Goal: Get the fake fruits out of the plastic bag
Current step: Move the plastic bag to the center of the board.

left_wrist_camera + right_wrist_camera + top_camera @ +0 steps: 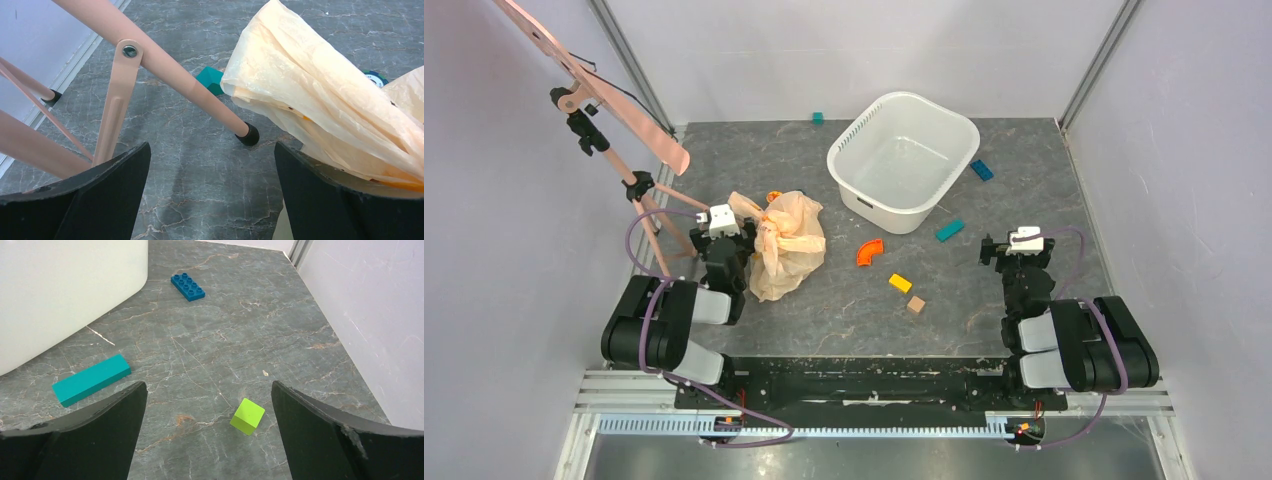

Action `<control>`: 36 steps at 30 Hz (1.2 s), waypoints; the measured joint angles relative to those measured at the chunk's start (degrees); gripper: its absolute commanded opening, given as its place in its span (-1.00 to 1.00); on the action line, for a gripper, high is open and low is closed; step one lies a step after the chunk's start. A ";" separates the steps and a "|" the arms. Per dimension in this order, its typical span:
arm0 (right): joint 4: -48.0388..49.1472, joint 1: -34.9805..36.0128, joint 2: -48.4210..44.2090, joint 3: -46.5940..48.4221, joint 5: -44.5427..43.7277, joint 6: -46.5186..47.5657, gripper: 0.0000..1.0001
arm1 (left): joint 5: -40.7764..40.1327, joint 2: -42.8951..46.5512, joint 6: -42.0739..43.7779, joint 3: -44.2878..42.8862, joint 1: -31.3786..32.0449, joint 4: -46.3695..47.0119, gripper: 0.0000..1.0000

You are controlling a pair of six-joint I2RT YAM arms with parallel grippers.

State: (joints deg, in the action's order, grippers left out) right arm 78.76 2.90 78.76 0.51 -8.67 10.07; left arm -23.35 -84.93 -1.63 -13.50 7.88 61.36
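The plastic bag (786, 245) lies crumpled on the grey table, left of centre. It is peach-beige and its folds fill the right of the left wrist view (320, 95). No fake fruits show in any view; whatever the bag holds is hidden by its folds. My left gripper (724, 247) is open and empty, low over the table just left of the bag; in its wrist view (212, 200) the right finger (340, 200) lies against the bag's edge. My right gripper (1014, 250) is open and empty at the right, far from the bag, above the lime cube.
A white tub (904, 160) stands at the back centre. A peach-coloured easel (594, 90) stands at the left, one foot (248, 135) close to the bag. Loose blocks lie around: teal bar (91, 379), blue brick (187, 287), lime cube (247, 416), orange arch (870, 252), yellow block (900, 283).
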 measured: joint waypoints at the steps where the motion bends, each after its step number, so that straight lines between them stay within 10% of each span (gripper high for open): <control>1: 0.02 0.00 0.00 0.00 0.00 0.02 0.96 | -0.02 0.00 0.00 0.00 0.00 0.00 0.99; 26: 0.02 0.00 0.00 0.00 0.00 0.02 0.96 | -2.58 5.40 0.20 2.60 2.60 -0.07 0.99; 36: 0.02 0.00 0.00 0.00 0.00 0.02 0.96 | -13.51 30.36 -7.65 -2.36 7.06 -28.09 0.99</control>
State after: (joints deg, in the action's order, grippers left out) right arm 78.78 2.90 78.76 0.51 -8.67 10.09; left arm -36.86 -54.57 -9.28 -15.86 14.94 33.28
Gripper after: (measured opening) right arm 0.979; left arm 0.994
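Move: The plastic bag sits to the right of the left hand, its middle about 11 cm over, level fore and aft and some 4 cm below it. The lamp stand's foot is roughly 5 cm ahead and 1 cm right of that hand, with a teal block about 9 cm ahead and 1 cm to its left, both some 7 cm lower. From the right hand, the bag is about 49 cm left, 2 cm farther out and 6 cm down. Up and back, clear of the bag's left side: the empty left hand first waits, then rises about 7.5 cm while drawing back some 3.5 cm towards its base. The fingers stay wide open, tip up slightly and swing a few degrees counter-clockwise; any brush of the right finger against the bag can't be made out. ##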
